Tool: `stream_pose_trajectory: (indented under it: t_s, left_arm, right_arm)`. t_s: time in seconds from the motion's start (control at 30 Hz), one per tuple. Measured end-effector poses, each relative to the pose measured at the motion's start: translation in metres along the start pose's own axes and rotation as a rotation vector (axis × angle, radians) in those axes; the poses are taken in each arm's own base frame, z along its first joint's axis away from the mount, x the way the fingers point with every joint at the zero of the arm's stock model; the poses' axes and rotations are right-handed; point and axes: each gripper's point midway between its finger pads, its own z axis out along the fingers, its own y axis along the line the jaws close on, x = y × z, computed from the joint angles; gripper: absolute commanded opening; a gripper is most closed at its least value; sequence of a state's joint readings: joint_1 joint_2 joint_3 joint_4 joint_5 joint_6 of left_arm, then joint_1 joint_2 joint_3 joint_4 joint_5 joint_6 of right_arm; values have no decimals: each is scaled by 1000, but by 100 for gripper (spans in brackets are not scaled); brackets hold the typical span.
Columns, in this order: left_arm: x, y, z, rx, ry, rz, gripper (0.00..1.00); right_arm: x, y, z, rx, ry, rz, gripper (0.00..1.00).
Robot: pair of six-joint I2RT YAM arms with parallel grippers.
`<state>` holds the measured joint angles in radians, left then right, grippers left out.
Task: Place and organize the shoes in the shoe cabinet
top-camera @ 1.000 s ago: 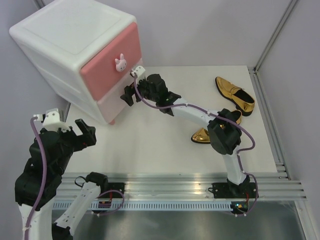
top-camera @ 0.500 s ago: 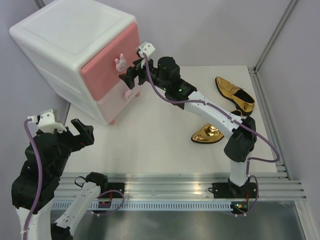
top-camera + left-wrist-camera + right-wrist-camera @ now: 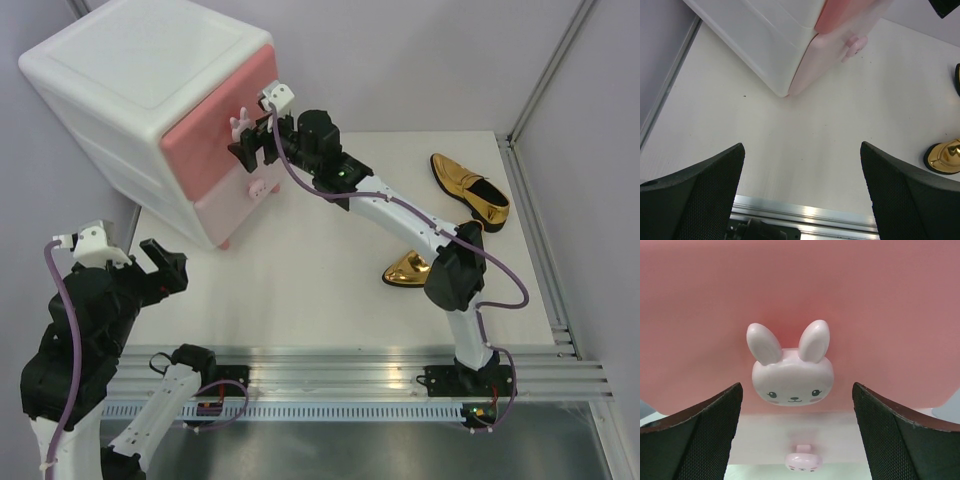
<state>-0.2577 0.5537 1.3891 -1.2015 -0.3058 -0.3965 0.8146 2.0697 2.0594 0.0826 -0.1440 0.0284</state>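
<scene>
The shoe cabinet (image 3: 150, 70) stands at the back left, white with a deeper pink upper front (image 3: 840, 285) and a pale lower front (image 3: 825, 55), both drawers shut. My right gripper (image 3: 247, 150) is open at the upper front. In the right wrist view its fingers (image 3: 695, 435) sit low on either side of the upper bunny knob (image 3: 792, 377) without touching it, and the lower knob (image 3: 802, 461) shows beneath. One gold shoe (image 3: 470, 188) lies at the back right. Another gold shoe (image 3: 410, 268) lies mid-right, partly behind the right arm. My left gripper (image 3: 802, 195) hangs open and empty over the near left table.
An aluminium rail (image 3: 350, 365) runs along the near table edge under the arm bases. A metal frame post and track (image 3: 535, 215) border the right side. The right arm's forearm (image 3: 390, 210) stretches diagonally across the table's middle. Walls close in behind and at the left.
The right gripper has risen from the lower drawer's knob to the upper bunny knob, staying open. The left arm has barely shifted.
</scene>
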Motion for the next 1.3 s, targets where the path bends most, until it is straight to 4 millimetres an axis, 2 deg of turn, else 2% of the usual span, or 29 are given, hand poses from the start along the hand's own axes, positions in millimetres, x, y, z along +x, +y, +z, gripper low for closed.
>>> stream_pose_trajectory:
  t_s: [0.2, 0.43, 0.5, 0.53, 0.77, 0.9, 1.03, 1.3]
  left_arm:
    - [0, 1, -2, -1, 1, 0, 100]
    - [3, 3, -3, -7, 16, 5, 100]
    - [4, 3, -3, -8, 19, 6, 100]
    - [4, 3, -3, -8, 19, 6, 100]
    - [4, 3, -4, -7, 17, 5, 100]
    - [4, 3, -4, -7, 17, 5, 100]
    - [4, 3, -4, -8, 16, 5, 100]
    - [0, 4, -6, -10, 3, 1, 100]
  right_arm:
    - [6, -2, 8, 0, 5, -4, 90]
    - [0, -4, 11, -5, -12, -9, 85]
    - [-3, -4, 12, -9, -18, -11, 75]
    - [-5, -4, 12, -10, -22, -11, 75]
    - [-10, -1, 13, -29, -36, -16, 42]
    - [-9, -1, 12, -30, -42, -18, 33]
    - [-9, -2, 0, -26, -36, -19, 29]
    - [-13, -5, -45, -12, 36, -30, 28]
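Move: Just ahead of the right hand's open fingers, about 1 cm forward, 1 cm left and 1 cm up, sits the upper drawer's bunny knob. The pink upper drawer front lies some 3 cm forward and 4 cm left at that same height, and the lower drawer's knob about 16 cm below, level fore and aft and 1 cm left. From the left hand the upper knob is about 29 cm ahead, 14 cm right and 3 cm higher. Edging about 1.5 cm forward and left towards the cabinet, then rising some 1.5 cm, the right hand brings its fingertips around the upper bunny knob and closes on it until the fingers stop, pinching it by both cheeks. Keeping that grip, it draws the knob some 6 cm right and back, straight away from the cabinet, nearly level. ##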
